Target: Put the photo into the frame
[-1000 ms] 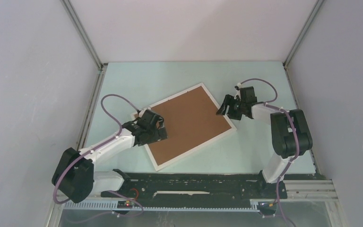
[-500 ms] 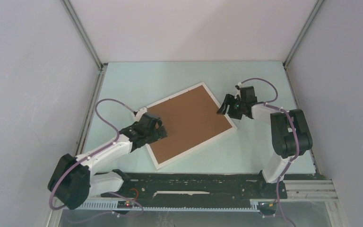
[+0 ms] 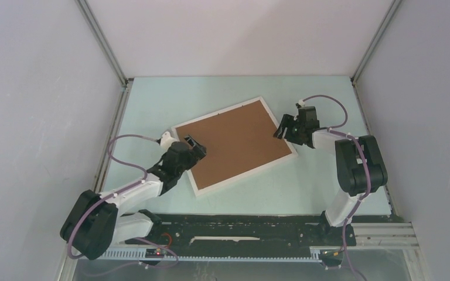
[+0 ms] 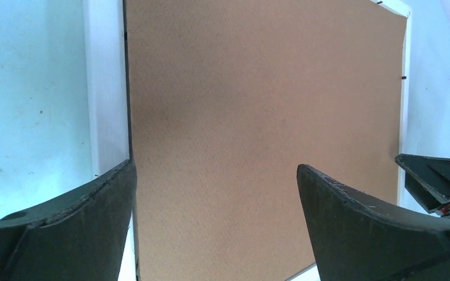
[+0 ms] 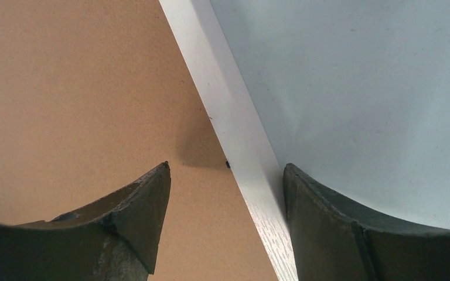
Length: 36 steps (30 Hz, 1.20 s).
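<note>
The white frame [image 3: 246, 174] lies flat on the table with its back up and a brown backing board [image 3: 234, 140] filling it. The photo is hidden. My left gripper [image 3: 194, 146] is open at the frame's near-left side; in the left wrist view its open jaws [image 4: 214, 170] hang over the board [image 4: 258, 105], next to the white rail [image 4: 106, 88]. My right gripper [image 3: 283, 127] is open at the frame's right edge. In the right wrist view the right gripper [image 5: 227, 165] straddles the white rail [image 5: 228, 105]: one finger is over the board [image 5: 82, 88], the other is beside the rail's outer edge.
Pale green table [image 3: 211, 93] inside a white-walled enclosure with metal corner posts [image 3: 102, 44]. A black rail [image 3: 240, 228] carrying the arm bases runs along the near edge. The right gripper's fingers [image 4: 439, 184] show at the far right of the left wrist view.
The frame with its board has turned slightly and slid a little farther away and to the right. My left gripper has moved a little farther away and turned; the right gripper has shifted slightly right.
</note>
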Each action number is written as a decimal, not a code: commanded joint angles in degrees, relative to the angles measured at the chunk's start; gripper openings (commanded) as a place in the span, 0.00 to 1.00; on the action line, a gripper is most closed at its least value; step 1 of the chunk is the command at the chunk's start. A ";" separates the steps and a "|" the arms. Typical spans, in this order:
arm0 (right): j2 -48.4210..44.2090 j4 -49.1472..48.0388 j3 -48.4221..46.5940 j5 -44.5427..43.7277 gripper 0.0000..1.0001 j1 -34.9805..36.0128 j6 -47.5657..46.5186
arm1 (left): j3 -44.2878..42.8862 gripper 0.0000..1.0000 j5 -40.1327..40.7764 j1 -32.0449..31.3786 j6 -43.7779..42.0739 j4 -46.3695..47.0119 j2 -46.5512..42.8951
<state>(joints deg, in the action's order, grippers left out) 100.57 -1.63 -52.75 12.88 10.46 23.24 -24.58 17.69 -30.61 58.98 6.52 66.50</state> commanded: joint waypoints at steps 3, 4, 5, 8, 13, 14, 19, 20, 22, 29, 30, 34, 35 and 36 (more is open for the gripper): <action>2.32 2.32 2.40 24.59 0.74 7.72 9.60 | -4.62 0.99 -26.77 -6.16 9.02 19.65 3.39; 2.27 2.18 2.39 24.80 0.75 7.82 9.67 | -6.03 0.99 -27.33 -6.36 8.33 17.17 4.26; 2.16 2.21 2.39 24.94 0.74 7.82 9.72 | -7.00 0.98 -28.36 -6.37 7.59 15.67 5.00; 1.43 3.07 2.39 24.45 0.75 7.78 8.96 | -6.97 0.98 -29.11 -6.41 6.82 14.71 4.50; 0.39 4.44 2.42 24.85 0.75 5.77 8.06 | -6.97 0.99 -26.04 -5.75 2.05 11.16 -3.89; 0.04 4.69 2.42 24.76 0.75 5.29 7.97 | -6.85 1.00 -26.67 -5.16 1.78 11.31 -5.20; -2.31 4.77 2.39 25.56 0.77 3.44 8.07 | -3.48 1.00 -31.29 -1.64 6.25 16.85 -8.43; -2.43 4.75 2.35 25.93 0.76 3.37 8.31 | -2.65 1.00 -31.72 -1.24 7.02 18.39 -8.75; -2.44 4.84 2.22 26.40 0.77 3.67 8.47 | -1.69 1.00 -32.44 -0.68 8.00 20.75 -9.37; -3.39 4.80 2.26 27.23 0.76 3.78 9.43 | 0.05 0.98 -34.12 0.45 12.24 29.90 -11.87; -3.51 4.71 2.22 27.34 0.76 3.78 9.54 | 0.35 0.97 -34.01 0.47 12.59 31.01 -12.95; -3.90 5.01 2.22 27.36 0.77 3.78 9.51 | 0.85 0.94 -32.93 0.63 13.37 31.97 -15.77; -3.90 5.09 2.22 27.37 0.76 3.70 9.43 | 1.05 0.93 -32.78 0.72 14.07 32.30 -16.27; -3.86 5.29 2.21 27.37 0.77 3.65 9.38 | 1.09 0.92 -32.63 0.79 14.64 32.62 -16.53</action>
<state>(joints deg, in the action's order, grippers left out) 99.00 -0.97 -51.40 15.11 7.94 23.53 -23.31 8.36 -25.76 61.67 22.17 51.66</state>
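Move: Left gripper: the board's left edge, at the gap your left fingertip is on, lies about 4 cm to the left, 2 cm ahead and 4 cm below; the frame's left rail is just outside it, some 5 cm left and 2 cm ahead. The brown board's middle lies roughly 16 cm right, level with you. Right gripper: the right rail is about 2 cm to its right, level and 1 cm below; the board's left edge is some 40 cm left, level. Bring the wide-open left gripper a touch forward and down with its left fingertip at the gap between rail and board, ease back about 2 cm, then lift some 14 cm, quickening and drifting forward, prying up the board's left edge. Tip the fingers up and roll the left side down, roughly 20 degrees each. Keep the right gripper's outer finger against the outside of the right rail. ##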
